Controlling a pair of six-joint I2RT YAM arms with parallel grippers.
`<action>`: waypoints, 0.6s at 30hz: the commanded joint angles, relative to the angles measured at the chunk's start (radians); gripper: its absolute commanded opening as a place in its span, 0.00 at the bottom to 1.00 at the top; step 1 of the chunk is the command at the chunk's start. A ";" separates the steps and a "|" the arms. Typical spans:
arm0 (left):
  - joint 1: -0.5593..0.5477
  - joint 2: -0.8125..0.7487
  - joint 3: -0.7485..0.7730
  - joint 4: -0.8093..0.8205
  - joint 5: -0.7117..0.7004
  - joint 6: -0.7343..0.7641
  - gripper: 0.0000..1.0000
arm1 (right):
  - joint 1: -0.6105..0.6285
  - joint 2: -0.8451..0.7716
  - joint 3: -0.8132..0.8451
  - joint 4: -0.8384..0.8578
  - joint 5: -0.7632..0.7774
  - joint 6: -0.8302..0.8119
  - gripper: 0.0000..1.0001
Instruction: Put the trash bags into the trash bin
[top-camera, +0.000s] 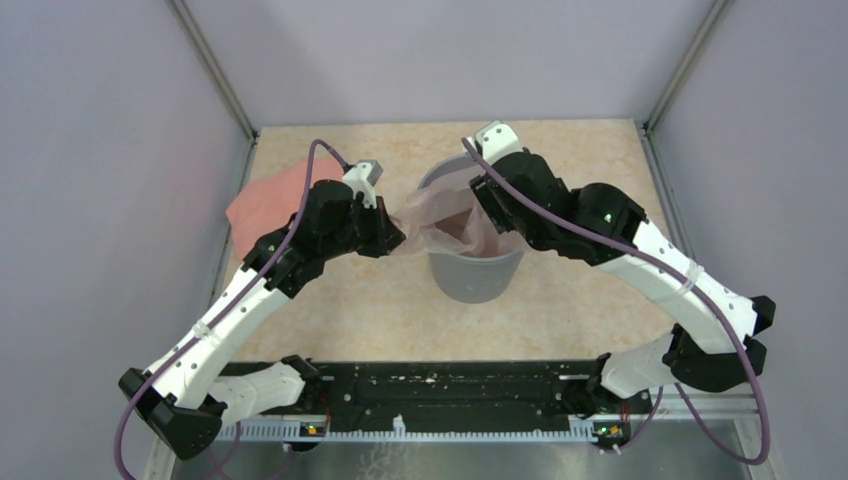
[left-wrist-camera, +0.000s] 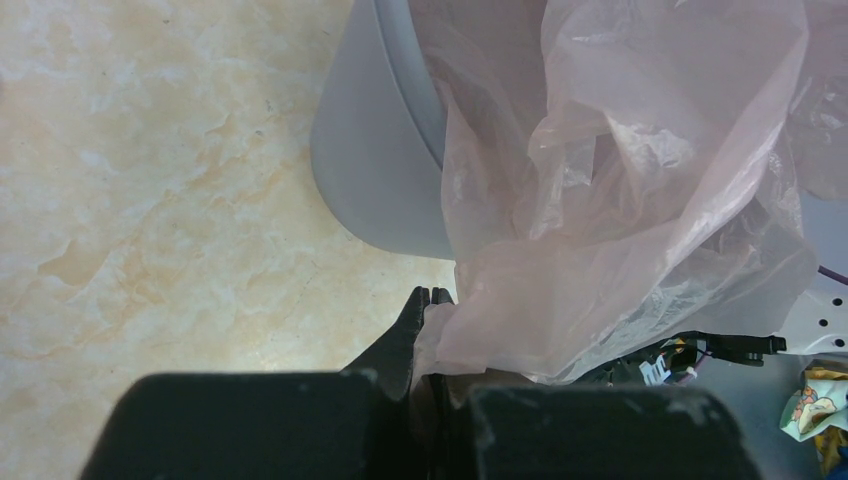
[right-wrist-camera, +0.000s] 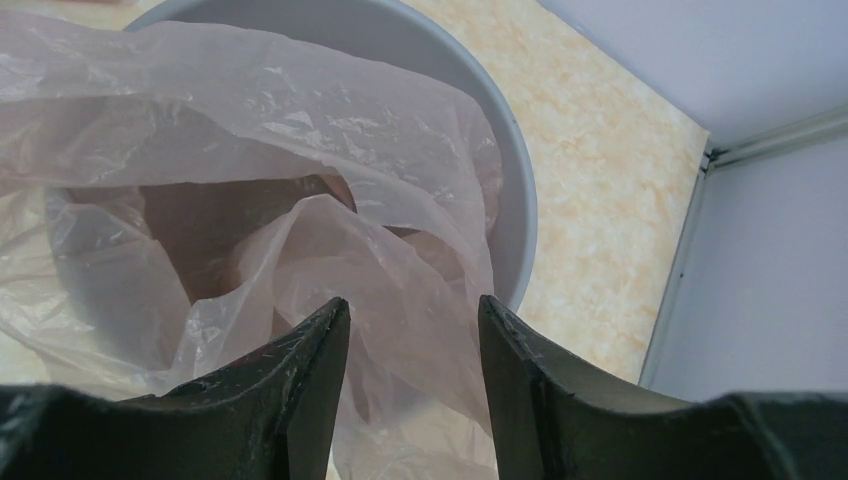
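Observation:
The grey trash bin (top-camera: 475, 275) stands upright mid-table. A crinkly pale-pink trash bag (top-camera: 440, 215) hangs partly inside it, with film spilling over the left rim. My left gripper (top-camera: 395, 235) is just left of the bin. In the left wrist view it (left-wrist-camera: 430, 297) is shut on a fold of the bag (left-wrist-camera: 620, 200), beside the bin's outer wall (left-wrist-camera: 380, 170). My right gripper (top-camera: 485, 205) hovers over the bin's mouth. In the right wrist view it (right-wrist-camera: 413, 310) stands open above loose bag film (right-wrist-camera: 300, 120) that lies inside the rim (right-wrist-camera: 515, 200), unpinched.
A flat pink sheet or pile (top-camera: 265, 200) lies at the back left against the wall. Grey walls and metal corner posts (top-camera: 215, 70) enclose the table. The black base rail (top-camera: 450, 395) runs along the near edge.

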 joint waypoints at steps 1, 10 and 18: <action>-0.002 0.001 0.034 0.031 0.004 0.011 0.00 | -0.009 -0.019 -0.031 0.051 0.034 -0.048 0.50; -0.003 0.009 0.044 0.027 -0.005 0.009 0.00 | -0.010 -0.010 0.024 -0.016 -0.034 -0.008 0.28; -0.003 0.024 0.068 0.019 -0.016 0.012 0.00 | -0.011 -0.056 0.088 -0.084 -0.234 0.044 0.00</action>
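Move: The loose near-right edge of the pink trash bag hangs between the right hand's open fingers, its nearest film about 2 cm ahead, 1 cm left and some 4 cm below. The trash bin's middle is roughly 7 cm ahead, 2 cm left and 23 cm below, and the left gripper about 18 cm left, 1 cm back and 9 cm lower. From that left gripper, the loose edge is some 18 cm right, 2 cm ahead and 4 cm higher. Over the bin mouth the right hand dips about 1 cm and, from roughly half open, shuts its fingers completely at the trash bag's loose near-right edge, seeming to pinch the thin film. As they close it eases back about 1.5 cm, comes up again by some 1 cm and drifts slightly left with a turn of only about 5 degrees, while the left fingers keep their shut grip on the bag's other side. ##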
